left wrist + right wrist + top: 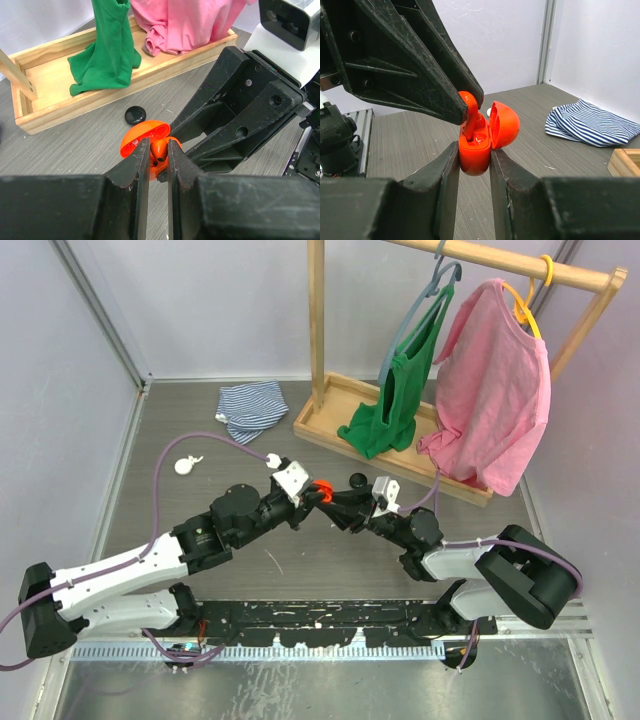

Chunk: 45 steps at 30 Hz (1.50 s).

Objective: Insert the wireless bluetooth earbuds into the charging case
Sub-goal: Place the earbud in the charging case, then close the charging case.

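An orange charging case (474, 156) stands upright with its lid (504, 125) hinged open. My right gripper (474, 148) is shut on the case's body. My left gripper (159, 148) is shut on an orange earbud (159, 150), and its fingers (420, 75) reach down over the case from the upper left. The earbud (469, 109) has its stem down in the case's socket. In the top view both grippers meet at the case (322, 488) mid-table, held above the surface.
A black round puck (135, 115) lies on the table behind the case. A wooden rack base (330, 420) carries a green top (400, 400) and a pink shirt (495, 380). A striped cloth (252, 408) and a white object (186, 465) lie at the far left.
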Motion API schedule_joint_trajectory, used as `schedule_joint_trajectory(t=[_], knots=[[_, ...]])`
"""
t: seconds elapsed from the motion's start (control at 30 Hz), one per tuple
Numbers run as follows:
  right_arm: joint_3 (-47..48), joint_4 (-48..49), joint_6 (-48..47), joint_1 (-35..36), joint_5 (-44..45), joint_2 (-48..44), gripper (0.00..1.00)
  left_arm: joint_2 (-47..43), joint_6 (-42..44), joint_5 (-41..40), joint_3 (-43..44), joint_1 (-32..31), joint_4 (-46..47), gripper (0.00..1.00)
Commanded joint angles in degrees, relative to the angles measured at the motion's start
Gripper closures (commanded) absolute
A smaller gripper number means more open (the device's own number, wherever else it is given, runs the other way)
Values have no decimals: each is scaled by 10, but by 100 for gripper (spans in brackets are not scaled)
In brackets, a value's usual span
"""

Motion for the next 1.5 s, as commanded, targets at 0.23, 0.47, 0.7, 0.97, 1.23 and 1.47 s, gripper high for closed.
schedule_joint_trajectory(t=[0.23,0.47,0.7,0.97,1.23,1.47], knots=[[4,92,-10,1,16,-15,99,18,5,3,12,-11,-18,82],[1,93,-12,2,20,-15,99,32,-11,-30,19,-16,-26,81],[-3,93,-14,1,33,-15,99,32,-52,-59,23,-17,-37,78],[-4,94,-15,1,38,-13,99,29,-91,-72,29,-17,-54,72],[-6,94,-16,1,39,-13,99,-5,-143,-62,60,-17,-87,63],[-7,94,-15,1,37,-12,99,-28,-153,-97,73,-17,-126,57]])
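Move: The charging case, lid open, is in my right fingers: its middle is about 2 cm ahead of my left hand, 1 cm to its right and 2 cm below, and from my right hand about 1 cm left and 1 cm up. The other earbud already sits there, about 2 cm ahead of my left hand and 2 cm below. Far lower, a black round case lies roughly 12 cm ahead of my left hand and 8 cm to its right. I ease my left fingertips, still around the upright earbud, about 2 cm down into the case, then open them wider, tip the hand some 10 degrees downward and turn it slightly counter-clockwise. Late on I back up and to my left, about 2 cm up, clear of the earbud. My right hand keeps its grip on the case, shifting barely a centimetre. ##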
